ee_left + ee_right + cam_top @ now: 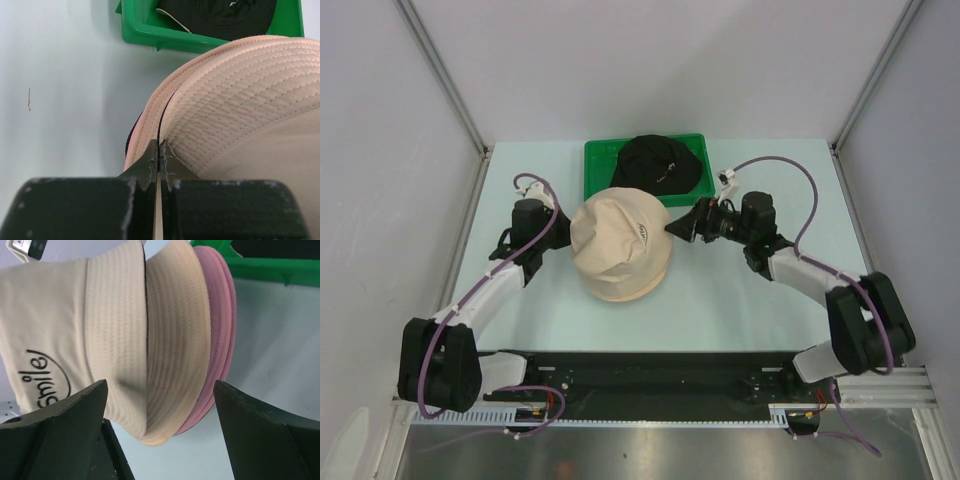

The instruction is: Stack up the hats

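Observation:
A stack of hats sits mid-table with a cream hat (620, 245) on top, marked "Smile" (45, 375). Under it show a beige brim (175, 340) and a pink brim (217, 325). My left gripper (563, 233) is at the stack's left edge, shut on the beige hat brim (235, 100); its tips (159, 147) pinch the fabric. My right gripper (678, 228) stands open at the stack's right edge. Its fingers (85, 410) straddle the brims without touching them. A black hat (660, 162) lies in the green tray (600, 160).
The green tray (150, 32) stands just behind the stack, close to both grippers. White walls enclose the pale table (740, 300) on the left, right and back. The right arm's purple cable (800, 190) loops above the table.

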Motion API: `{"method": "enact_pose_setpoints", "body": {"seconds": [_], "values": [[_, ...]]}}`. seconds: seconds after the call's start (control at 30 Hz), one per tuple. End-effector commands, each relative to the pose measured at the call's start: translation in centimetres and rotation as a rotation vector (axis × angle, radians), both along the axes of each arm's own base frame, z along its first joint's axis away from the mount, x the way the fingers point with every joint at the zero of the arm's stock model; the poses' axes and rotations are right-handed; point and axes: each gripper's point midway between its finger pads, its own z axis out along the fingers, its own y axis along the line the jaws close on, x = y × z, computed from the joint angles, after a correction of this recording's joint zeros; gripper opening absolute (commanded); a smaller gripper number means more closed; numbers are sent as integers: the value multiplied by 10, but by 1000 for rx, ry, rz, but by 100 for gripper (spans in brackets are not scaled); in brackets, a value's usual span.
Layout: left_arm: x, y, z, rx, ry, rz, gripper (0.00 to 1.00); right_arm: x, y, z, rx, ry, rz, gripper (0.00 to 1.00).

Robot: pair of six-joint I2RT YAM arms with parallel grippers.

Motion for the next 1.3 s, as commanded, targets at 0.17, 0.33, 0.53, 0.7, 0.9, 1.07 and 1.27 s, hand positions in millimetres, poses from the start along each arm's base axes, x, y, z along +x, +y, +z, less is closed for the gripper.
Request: {"method": "enact_pose_setpoints", "body": {"seconds": [0.17,0.33,0.53,0.7,0.9,1.07,1.27], "values": [[6,-15,26,-7,-85,-71,0,10,32,55,225,-221,198,90],[8,-16,22,-5,-73,-73,0,15,39,48,235,-202,220,81],[8,-16,22,-2,-73,-71,0,22,45,35,242,-143,233,54],[7,-15,22,0,-75,-67,0,33,43,9,234,-57,195,1],[8,-13,15,4,-55,-46,0,61,35,-46,87,62,37,0],[9,-6,1,16,-19,-3,0,62,29,-92,-46,145,-46,0],[4,17,-20,82,50,115,0,45,24,-122,-162,198,-72,0]]}}
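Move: The top tan hat's right brim edge stands some 3 cm ahead of the open right hand and 4 cm to its left, at about its height; the stack of tan and pink hats underneath is centred level with the hand, about 13 cm to its left and 10 cm below. The green basket, with the black hat in it, is about 26 cm ahead, 6 cm left and 15 cm lower. From the left hand, already pinching the left brim, that right edge is roughly 22 cm to the right, level fore and aft and about 4 cm higher. The right hand reaches about 4 cm to the left and a little forward to the right brim edge of the top tan hat, arching up a couple of cm on the way and swinging some 10 degrees counter-clockwise, and its wide-open fingers shut on that edge as it sinks again. With the brim pinched it carries on about 3 cm forward and 5 cm down, turning back as it goes, to lower that side over the stacked hats, while the left hand stays nearly in place and keeps its pinch on the opposite brim. ##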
